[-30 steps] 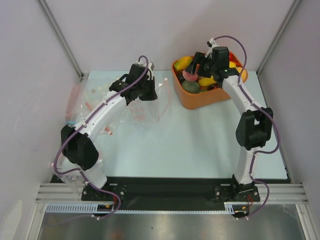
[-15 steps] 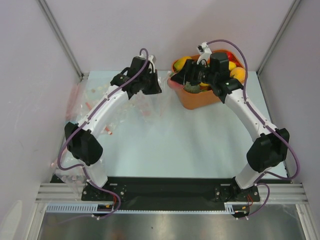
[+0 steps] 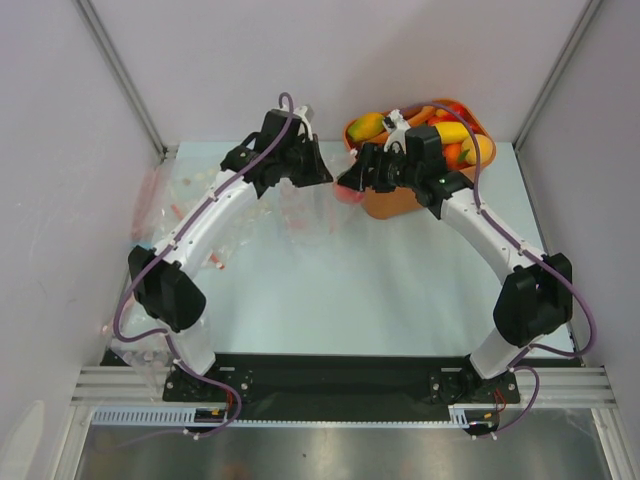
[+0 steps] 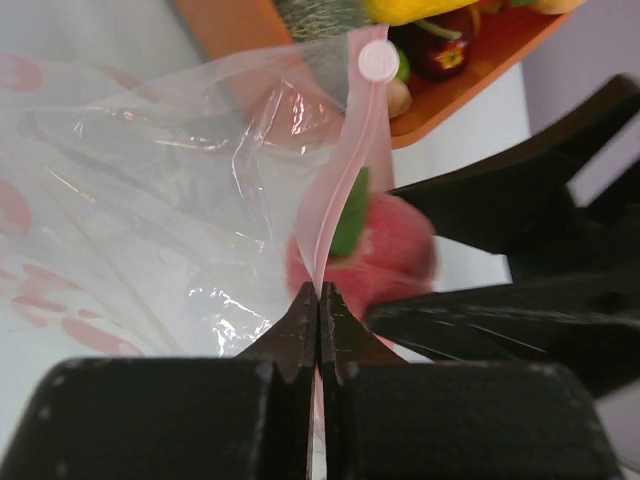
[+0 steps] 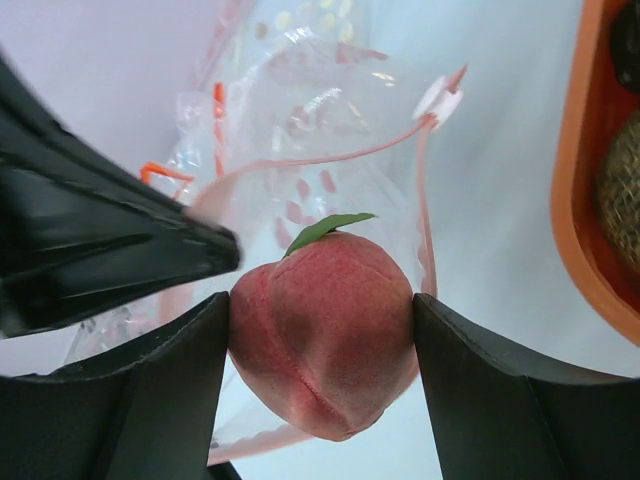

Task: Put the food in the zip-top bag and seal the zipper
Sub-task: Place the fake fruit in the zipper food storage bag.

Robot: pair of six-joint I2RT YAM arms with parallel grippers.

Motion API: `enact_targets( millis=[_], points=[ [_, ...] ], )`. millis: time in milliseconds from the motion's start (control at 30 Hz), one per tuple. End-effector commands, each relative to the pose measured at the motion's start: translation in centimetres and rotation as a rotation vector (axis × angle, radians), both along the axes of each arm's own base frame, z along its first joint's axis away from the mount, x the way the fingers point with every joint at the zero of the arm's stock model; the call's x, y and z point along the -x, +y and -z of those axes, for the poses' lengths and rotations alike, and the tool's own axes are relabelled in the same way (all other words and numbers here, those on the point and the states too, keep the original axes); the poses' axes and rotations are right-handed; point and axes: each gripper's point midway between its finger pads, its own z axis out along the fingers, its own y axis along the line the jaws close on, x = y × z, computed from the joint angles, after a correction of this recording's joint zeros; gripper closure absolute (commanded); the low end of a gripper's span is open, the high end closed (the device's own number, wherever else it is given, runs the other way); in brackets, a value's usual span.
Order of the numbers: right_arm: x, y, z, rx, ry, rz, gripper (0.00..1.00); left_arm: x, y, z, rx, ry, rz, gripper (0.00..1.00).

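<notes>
The clear zip-top bag (image 3: 285,205) lies on the table at the left, its mouth lifted toward the orange tub. My left gripper (image 3: 320,172) is shut on the pale-pink zipper strip (image 4: 345,190), pinching it at the jaws' tips (image 4: 320,298). My right gripper (image 3: 347,186) grips a pink toy peach (image 5: 325,345) with a green leaf and holds it at the open bag mouth (image 5: 330,155), just beside the left fingers (image 5: 100,250). The peach also shows in the left wrist view (image 4: 390,250), right behind the strip. More toy food (image 3: 450,133) lies in the tub.
The orange tub (image 3: 392,203) stands at the back right, just behind the right gripper; its wall shows in the right wrist view (image 5: 590,200). A white round tab (image 4: 378,60) sits at the zipper's end. More crinkled clear plastic (image 3: 150,200) lies at the far left.
My right gripper has come out of the tub with the peach and moved left to the bag's mouth. My left gripper has shifted slightly right, still holding the bag's edge.
</notes>
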Motion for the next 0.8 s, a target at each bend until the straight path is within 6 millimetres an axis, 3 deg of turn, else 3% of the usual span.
enact_targets(
  millis=[0,167,333,367,633,767],
  points=[
    [-0.1,-0.9,0.7,0.047,-0.006,0.050,0.48,1.6,-2.1,-7.0,0.194,-0.099,0.054,1.00],
    [-0.4,-1.2,1.0,0.053,0.003,0.062,0.45,3.9,-4.3,-7.9,0.314,-0.064,0.116,1.00],
    [-0.3,-1.8,1.1,0.056,0.033,0.095,0.17,4.8,-4.9,-6.6,0.367,-0.014,0.105,1.00],
    [-0.4,-2.3,0.8,0.061,0.032,0.121,0.01,4.8,-4.9,-6.5,0.371,-0.010,0.102,1.00],
    [-1.0,-5.6,-3.3,0.009,-0.036,0.227,0.00,3.5,-2.5,-5.5,0.245,-0.035,0.029,1.00],
    [-2.5,-8.4,-5.7,-0.043,-0.094,0.305,0.09,3.0,-0.5,-5.7,0.160,-0.065,0.002,1.00]
  ],
)
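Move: Just left of the right hand, about 4 cm off and 2 cm lower, gapes the zip bag's mouth; its body hangs some 9 cm left, 6 cm back and 9 cm below. The green melon lies roughly 10 cm right, 7 cm ahead and 9 cm below, the fruit bin's middle 22 cm right, 13 cm ahead and 10 cm below. From the left hand, the held peach is about 6 cm right, 3 cm back and 3 cm lower. Sinking about 2.5 cm at the bag mouth, the right hand opens its fingers fully and lets go of the peach, then backs out to the right, some 6 cm in all, rising again towards the bin. The left, still pinching the bag's rim, swings about 4 cm back, right and up while rolling some 15 degrees, left side down, then eases slightly left and lower. ##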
